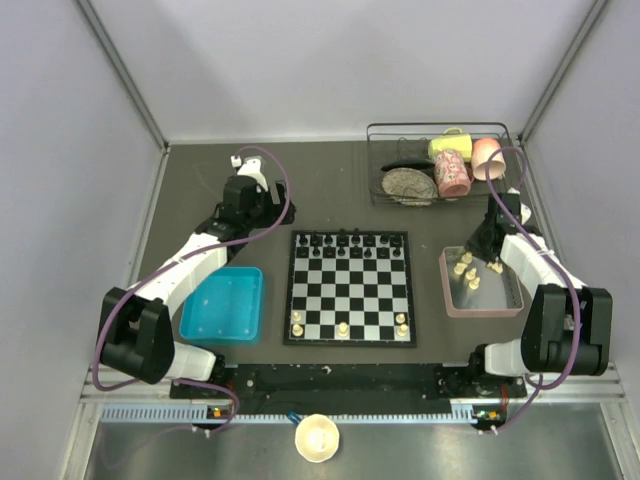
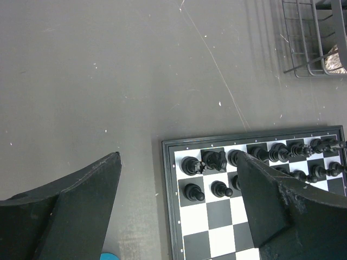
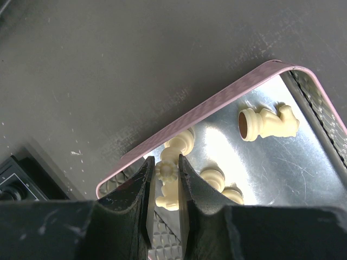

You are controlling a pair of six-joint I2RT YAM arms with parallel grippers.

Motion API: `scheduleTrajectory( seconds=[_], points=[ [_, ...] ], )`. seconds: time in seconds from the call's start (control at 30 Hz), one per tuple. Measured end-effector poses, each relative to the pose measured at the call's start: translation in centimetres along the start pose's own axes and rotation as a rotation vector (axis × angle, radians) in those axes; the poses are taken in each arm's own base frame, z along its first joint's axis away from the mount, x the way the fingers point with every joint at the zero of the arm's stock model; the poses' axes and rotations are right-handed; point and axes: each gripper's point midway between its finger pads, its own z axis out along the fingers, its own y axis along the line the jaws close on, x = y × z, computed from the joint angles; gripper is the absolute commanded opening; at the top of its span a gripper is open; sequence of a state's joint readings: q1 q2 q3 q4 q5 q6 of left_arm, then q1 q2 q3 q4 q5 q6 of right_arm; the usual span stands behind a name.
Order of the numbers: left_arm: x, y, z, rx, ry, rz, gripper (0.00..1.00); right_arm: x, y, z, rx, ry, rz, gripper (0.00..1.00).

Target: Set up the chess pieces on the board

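Observation:
The board [image 1: 350, 290] lies mid-table, with black pieces [image 1: 350, 242] along its far rows and five cream chess pieces [image 1: 343, 328] on its near rows. More cream pieces [image 1: 466, 268] lie in the pink tray [image 1: 482, 308]. My right gripper [image 3: 165, 173] reaches into that tray [image 3: 217, 105], and its jaws are shut on a cream crown-topped piece [image 3: 168, 187]. A cream knight [image 3: 268, 122] lies on its side further in. My left gripper [image 2: 179, 206] hangs open over the board's far-left corner [image 2: 176, 162], holding nothing.
A blue tray [image 1: 222, 305] sits left of the board. At the back right a wire basket [image 1: 440, 165] holds mugs and a plate. A cream bowl [image 1: 317, 437] stands in front of the arm bases.

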State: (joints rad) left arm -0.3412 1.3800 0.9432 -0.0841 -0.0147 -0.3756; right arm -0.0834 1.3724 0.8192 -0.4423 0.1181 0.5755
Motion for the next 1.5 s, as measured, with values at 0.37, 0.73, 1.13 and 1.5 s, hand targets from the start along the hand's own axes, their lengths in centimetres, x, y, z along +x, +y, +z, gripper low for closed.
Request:
scheduleTrajectory(
  seconds=[0.37, 0.73, 1.13, 1.5],
  points=[
    [0.2, -0.4, 0.0, 0.024, 0.01, 0.0, 0.91, -1.2, 0.2, -2.1, -0.031, -0.061, -0.016, 0.0],
    [0.3, -0.5, 0.0, 0.03, 0.016, -0.001, 0.91, -3.9, 2.5, -7.5, -0.152, -0.164, -0.063, 0.0],
    [0.3, -0.5, 0.0, 0.032, 0.017, -0.001, 0.91, 5.8, 12.9, -14.6, -0.488, 0.006, -0.471, 0.0],
    [0.3, -0.4, 0.0, 0.032, 0.018, -0.003, 0.91, 18.5, 15.3, -19.5, -0.634, 0.237, -0.738, 0.0]
  ],
)
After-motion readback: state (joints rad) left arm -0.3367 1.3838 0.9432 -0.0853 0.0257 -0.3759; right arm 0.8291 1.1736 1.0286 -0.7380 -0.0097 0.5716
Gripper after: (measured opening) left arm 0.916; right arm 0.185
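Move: The right hand is down at the far side of the box, its fingers already shut on a notched-top white piece; the empty near-edge square it heads for lies about 29 cm left, 19 cm back and 3 cm below. The lone back-row white piece stands some 33 cm left and 19 cm back, the white corner piece 19 cm left and 19 cm back; a loose knight lies 5 cm right and 3 cm back. From the left hand, that square is roughly 16 cm right, 26 cm back and 13 cm below. Keeping its grip on the white piece, the right hand first lifts nearly straight up out of the box by some 12 cm, then sweeps left over the rim and across to the board, about 26 cm in all. On the way it curves back towards the robot by about 13 cm while the wrist swings nearly 60 degrees counter-clockwise, and it sinks a couple of centimetres as it nears the empty square beside the lone back-row white piece, fingers still shut. ##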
